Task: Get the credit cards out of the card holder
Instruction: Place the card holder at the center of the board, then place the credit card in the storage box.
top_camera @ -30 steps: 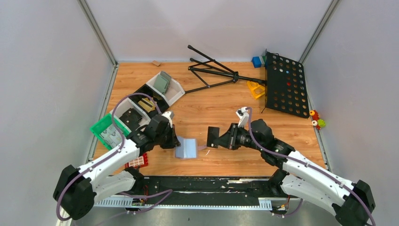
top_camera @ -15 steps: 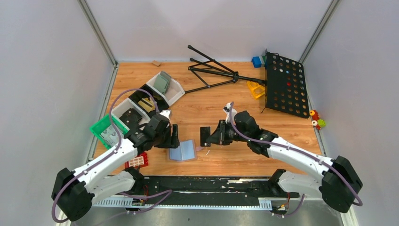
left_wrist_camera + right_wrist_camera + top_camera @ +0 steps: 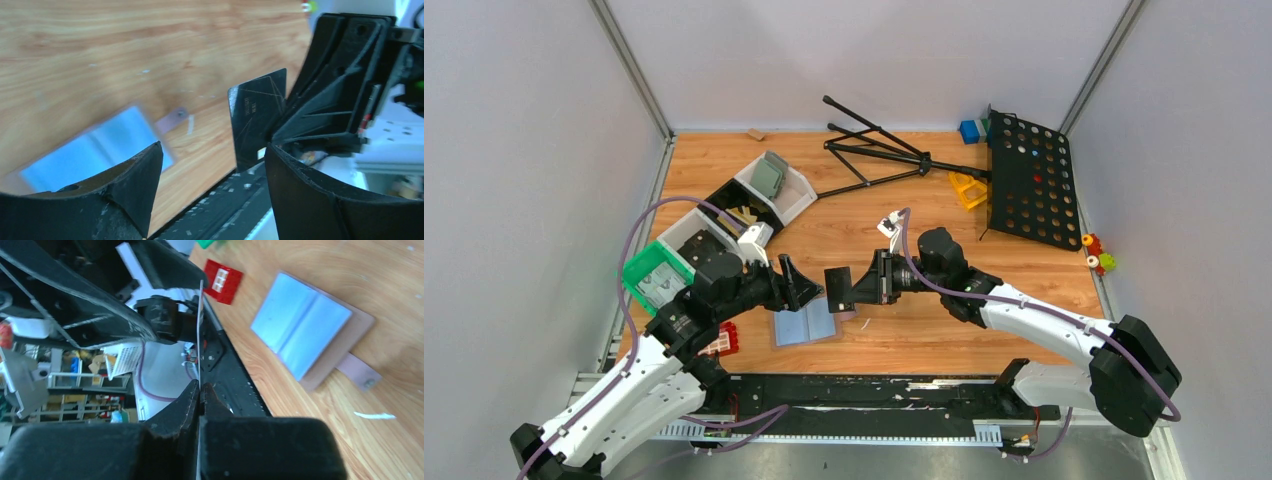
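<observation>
The card holder (image 3: 804,326) lies open on the table, light blue face up with a tan edge and tab. It also shows in the left wrist view (image 3: 95,150) and the right wrist view (image 3: 300,325). My right gripper (image 3: 862,284) is shut on one black credit card (image 3: 839,290) and holds it upright in the air above the holder's right edge. The card is edge-on in the right wrist view (image 3: 200,335). My left gripper (image 3: 804,288) is open and empty, raised above the holder and facing the card (image 3: 257,120), just short of it.
White, black and green bins (image 3: 724,225) stand at the left. A red brick (image 3: 719,343) lies near the front edge. A black tripod (image 3: 874,150) and a perforated black board (image 3: 1029,180) are at the back right, with small toys (image 3: 1099,260) beside the board.
My right gripper has carried the card leftward towards the left gripper. My left gripper has lifted off the holder and turned towards the card. The holder has shifted slightly left.
</observation>
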Controlling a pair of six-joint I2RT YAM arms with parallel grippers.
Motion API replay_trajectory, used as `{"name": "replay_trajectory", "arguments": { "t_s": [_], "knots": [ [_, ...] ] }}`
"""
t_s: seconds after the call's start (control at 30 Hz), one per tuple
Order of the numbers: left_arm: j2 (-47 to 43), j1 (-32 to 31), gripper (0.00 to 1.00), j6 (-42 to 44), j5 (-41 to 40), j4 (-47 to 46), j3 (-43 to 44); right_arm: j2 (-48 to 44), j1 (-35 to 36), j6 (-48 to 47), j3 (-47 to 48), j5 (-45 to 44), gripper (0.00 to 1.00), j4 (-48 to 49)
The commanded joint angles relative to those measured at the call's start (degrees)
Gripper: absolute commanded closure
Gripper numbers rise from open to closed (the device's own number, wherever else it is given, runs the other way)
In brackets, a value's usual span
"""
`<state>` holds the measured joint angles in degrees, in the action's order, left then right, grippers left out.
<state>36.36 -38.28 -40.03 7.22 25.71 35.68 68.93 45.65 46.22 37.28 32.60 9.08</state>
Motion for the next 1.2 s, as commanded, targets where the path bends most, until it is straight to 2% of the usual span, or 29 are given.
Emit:
{"name": "replay_trajectory", "arguments": {
  "t_s": [0.0, 0.13, 0.3, 0.4, 0.53, 0.6, 0.63, 0.67, 0.7, 0.77, 0.9, 1.0, 1.07, 1.17],
  "knots": [
    [-0.3, -0.2, 0.21, -9.4, 12.6, -18.2, -4.8, -0.6, -0.1, 3.1, 2.1, 6.5, 1.00, 10.9],
    [0.6, -0.2, 0.32, -14.1, 14.8, -25.0, -7.5, -1.8, -0.1, 3.5, 2.2, 6.7, 1.00, 11.0],
    [0.5, -0.2, 0.58, -19.0, 16.8, -33.5, -10.9, -1.2, -0.1, 4.9, 1.9, 7.7, 1.00, 12.3],
    [0.1, -0.2, 0.70, -20.1, 16.9, -35.0, -11.6, -0.7, -0.2, 4.9, 1.7, 7.4, 1.00, 12.5],
    [-0.1, -0.2, 0.77, -20.7, 17.2, -35.6, -12.1, 0.6, -0.2, 5.1, 1.7, 7.7, 1.00, 13.2],
    [-0.2, -0.2, 0.87, -20.7, 17.1, -35.5, -12.1, 1.1, -0.4, 5.1, 1.7, 7.5, 0.95, 12.9],
    [-0.5, -0.2, 0.92, -20.4, 16.6, -34.5, -11.8, 1.2, -0.4, 5.0, 1.7, 7.3, 0.86, 12.5],
    [-0.8, -0.2, 0.98, -19.8, 15.6, -33.1, -11.4, 1.2, -0.6, 4.8, 1.7, 7.0, 0.70, 11.9],
    [-1.1, -0.2, 1.00, -19.0, 14.6, -31.1, -10.9, 1.0, -0.8, 4.4, 1.6, 6.2, 0.61, 10.7],
    [-1.9, -0.2, 1.00, -16.8, 11.8, -27.4, -9.9, -0.3, -1.2, 2.7, 1.6, 2.9, 0.49, 6.6],
    [-2.1, 0.0, 1.00, -11.7, 0.7, -12.5, -5.3, -3.7, -2.2, -1.4, 2.3, -4.6, 0.40, -5.3],
    [-1.2, 1.3, 1.00, -8.8, -13.8, 0.2, 0.8, -6.7, -2.4, -3.9, 2.5, -9.1, 0.39, -11.4],
    [-0.2, 3.9, 1.00, -7.1, -20.8, 5.5, 3.5, -8.8, -2.4, -5.2, 2.5, -11.1, 0.39, -13.8],
    [2.2, 11.3, 1.00, -3.9, -23.3, 7.5, 5.9, -11.5, -2.5, -6.3, 2.4, -13.6, 0.40, -16.9]
  ]
}}
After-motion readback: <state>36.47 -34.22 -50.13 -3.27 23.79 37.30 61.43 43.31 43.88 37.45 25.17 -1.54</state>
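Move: Held upright in the right fingers, the black card has its middle about 3 cm to the left of that hand, level with it. From the open left hand the card is some 7 cm to the right and 1 cm back, at the same height. The open card holder lies roughly 14 cm below the left hand and 4 cm back; the black tray is about 18 cm ahead and 14 cm left of that hand. Reaching about 5 cm to the right and some 4 cm up, the left hand rolls its left side down roughly 25 degrees and shuts on the card's free edge, while the right hand lifts the card nearly 4 cm to meet it. Once the left has pinched it, the right opens and backs off rightwards and down; the left then carries the card left and forward towards the trays, turning counter-clockwise. ##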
